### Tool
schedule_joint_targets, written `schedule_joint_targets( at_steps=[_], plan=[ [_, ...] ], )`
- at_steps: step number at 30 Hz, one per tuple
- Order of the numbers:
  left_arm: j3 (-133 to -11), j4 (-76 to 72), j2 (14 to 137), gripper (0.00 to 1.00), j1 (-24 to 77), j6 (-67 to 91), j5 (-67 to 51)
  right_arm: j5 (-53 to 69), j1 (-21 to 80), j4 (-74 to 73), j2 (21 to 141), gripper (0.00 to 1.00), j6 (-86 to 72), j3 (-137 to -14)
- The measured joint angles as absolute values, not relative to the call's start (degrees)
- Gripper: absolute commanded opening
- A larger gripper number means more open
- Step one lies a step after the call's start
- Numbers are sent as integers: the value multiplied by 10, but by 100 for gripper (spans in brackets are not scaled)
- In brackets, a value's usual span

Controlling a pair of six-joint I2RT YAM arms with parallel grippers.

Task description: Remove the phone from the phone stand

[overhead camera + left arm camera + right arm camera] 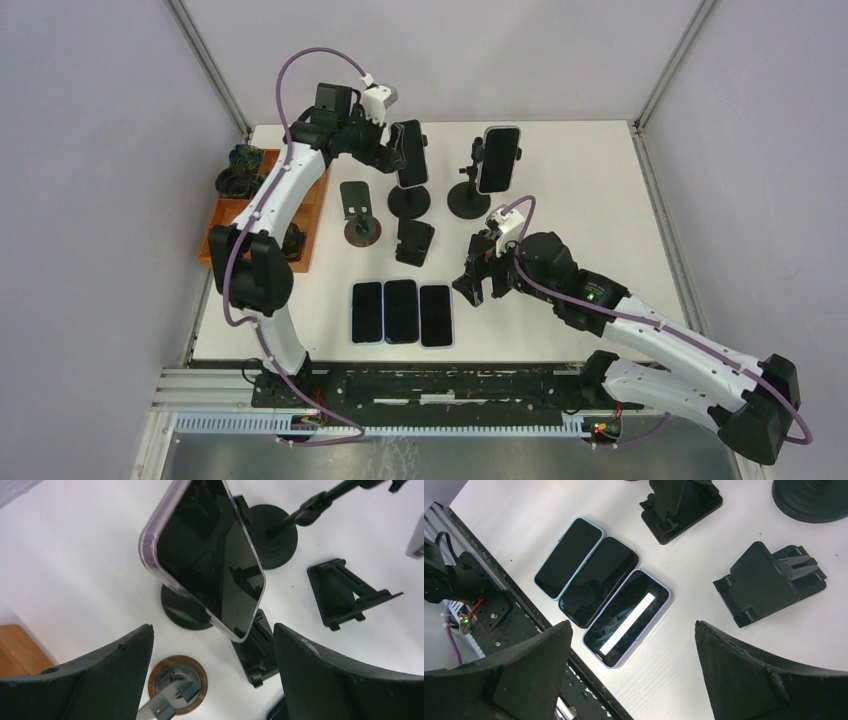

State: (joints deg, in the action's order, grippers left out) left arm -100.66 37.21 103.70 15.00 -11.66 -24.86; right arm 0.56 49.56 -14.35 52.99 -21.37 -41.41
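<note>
A dark phone (410,152) in a clear case is mounted tilted on a black phone stand with a round base (408,201). My left gripper (396,152) is open right beside it on its left. In the left wrist view the phone (210,555) hangs just ahead of the open left gripper (212,627), its lower corner near the right finger (340,680), not clamped. A second phone (499,158) sits on another round-based stand (468,198). My right gripper (480,277) is open and empty, well above the table beside three flat phones (598,581).
Three phones (401,311) lie side by side near the front edge. Empty stands sit mid-table: a wooden-ringed one (359,228), a black folding one (414,241), and another (769,582) by my right gripper. An orange tray (213,225) of parts sits at the left edge.
</note>
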Motion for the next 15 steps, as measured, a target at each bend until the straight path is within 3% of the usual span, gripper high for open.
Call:
schedule_joint_targets(
  at_steps=[9, 15],
  plan=[
    [-1047, 332, 1096, 77, 132, -101, -304, 41, 495, -140, 522, 98, -216, -419],
    [-1067, 316, 1131, 59, 124, -100, -360, 54, 495, -138, 517, 98, -219, -419]
  ],
)
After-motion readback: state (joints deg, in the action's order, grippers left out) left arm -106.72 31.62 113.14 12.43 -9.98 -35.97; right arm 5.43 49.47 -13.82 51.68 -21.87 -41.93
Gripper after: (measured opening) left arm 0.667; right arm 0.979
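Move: Ahead and to the right of the left hand is the phone on its tall stand, its middle about 2 cm ahead, 5 cm right and 5 cm below. The other raised phone is level with it, some 20 cm farther right. Below the left hand, the empty wood-based stand lies 6 cm back and 7 cm left, the empty black stand 9 cm back and 6 cm right. From the right hand, the aimed phone lies roughly 27 cm ahead and 15 cm left, near its height. Reaching forward about 4 cm, with a shift of 2 cm to the right and a slight dip, the left hand brings its fingers around the phone's upper left corner, one finger on the screen side and one behind, while they close by about a quarter. The wrist rolls its left side down and turns clockwise, some 10 degrees in all. The right hand rises and draws back barely 2 cm, fingers open and empty. ##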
